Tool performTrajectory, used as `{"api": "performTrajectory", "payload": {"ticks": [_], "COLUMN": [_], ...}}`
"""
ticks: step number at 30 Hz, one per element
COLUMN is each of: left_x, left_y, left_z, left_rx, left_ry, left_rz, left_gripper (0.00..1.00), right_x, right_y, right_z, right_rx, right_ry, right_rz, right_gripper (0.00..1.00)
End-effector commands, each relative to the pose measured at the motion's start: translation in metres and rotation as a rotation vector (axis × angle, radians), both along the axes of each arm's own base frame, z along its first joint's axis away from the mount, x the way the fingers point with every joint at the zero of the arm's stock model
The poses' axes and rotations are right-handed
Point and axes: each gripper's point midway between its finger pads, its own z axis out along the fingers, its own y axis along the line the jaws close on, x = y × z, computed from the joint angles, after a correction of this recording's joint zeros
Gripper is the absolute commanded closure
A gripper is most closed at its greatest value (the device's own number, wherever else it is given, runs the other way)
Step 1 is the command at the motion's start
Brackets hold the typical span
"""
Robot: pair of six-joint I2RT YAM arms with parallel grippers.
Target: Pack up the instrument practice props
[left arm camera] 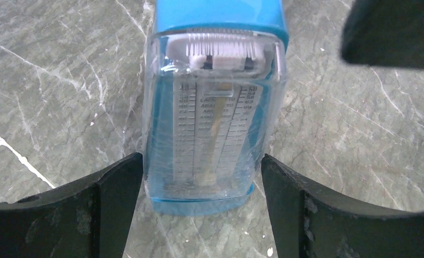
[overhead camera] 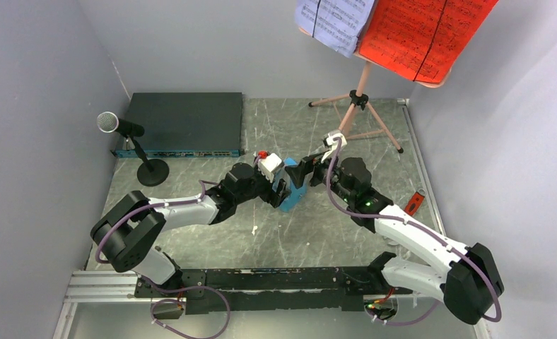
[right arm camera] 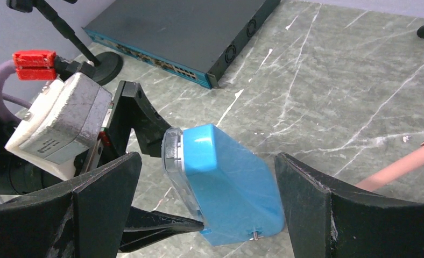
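Note:
The blue metronome (overhead camera: 295,192) stands mid-table between both grippers; its clear front faces the left wrist view (left arm camera: 212,123). My left gripper (overhead camera: 284,192) (left arm camera: 202,158) has its fingers at both lower sides of it, open. My right gripper (overhead camera: 305,171) (right arm camera: 208,156) is open and straddles the metronome's blue back (right arm camera: 231,183) with gaps on both sides. The microphone (overhead camera: 107,121) stands on its round base at the far left. The pink music stand (overhead camera: 360,99) is at the back right, holding the red sheet (overhead camera: 424,32) and the lavender sheet (overhead camera: 336,21).
A flat black electronics box (overhead camera: 180,123) (right arm camera: 183,32) lies at the back left beside the microphone base (right arm camera: 105,64). A red-handled tool (overhead camera: 415,203) lies near the right wall. A pink tripod leg (right arm camera: 398,166) runs close to my right gripper. Grey walls enclose the table.

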Motion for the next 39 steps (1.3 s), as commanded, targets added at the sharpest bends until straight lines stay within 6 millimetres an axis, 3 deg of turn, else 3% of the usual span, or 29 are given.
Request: {"api": "performTrajectory", "payload": {"ticks": [1,10,23,31,39], "left_x": [0.004,0.004,0.0,0.005,0.014], "left_y": [-0.009,-0.008,-0.003,-0.002,-0.013], "left_z": [0.027,0.028,0.034,0.052,0.071], "left_rx": [-0.046,-0.046,-0.068,-0.095,-0.11], "left_ry": [-0.045,-0.046,-0.058,-0.097,-0.141], "left_rz": [-0.021,-0.021,-0.011,0.009,-0.005], "left_gripper": [0.16,0.16,0.14,0.13,0.2], "right_x": [0.008,0.019,0.013,0.006,-0.002], "right_y": [0.008,0.012,0.008,0.011,0.013], "right_z": [0.02,0.004,-0.018,-0.019,-0.007], "right_rx": [0.027,0.006,-0.007,-0.003,0.01], "right_ry": [-0.044,-0.007,0.031,0.036,0.026], "right_rz": [0.017,-0.001,0.01,0.046,0.08], "right_gripper": [0.0,0.03,0.34,0.48,0.49]}}
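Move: The blue metronome with its clear cover stands just ahead of the right hand, roughly 2 cm farther out and 3 cm left, its middle some 11 cm lower. The nearest music-stand foot is about 11 cm ahead of that hand, 3 cm right and 20 cm down; the black box's middle lies roughly 35 cm farther out, 40 cm left. From the left hand, open at the cover's front, the metronome is some 2 cm ahead, 3 cm right, at nearly the same height. Down about 3 cm, with about 1 cm each of forward and left, the right hand brings its wide-open fingers around the metronome's upper part, then closes to a bit over half open, pinching it between the clear cover's front and the blue back. The left hand waits, then rises about 3 cm in front of the cover, fingers staying wide open. ##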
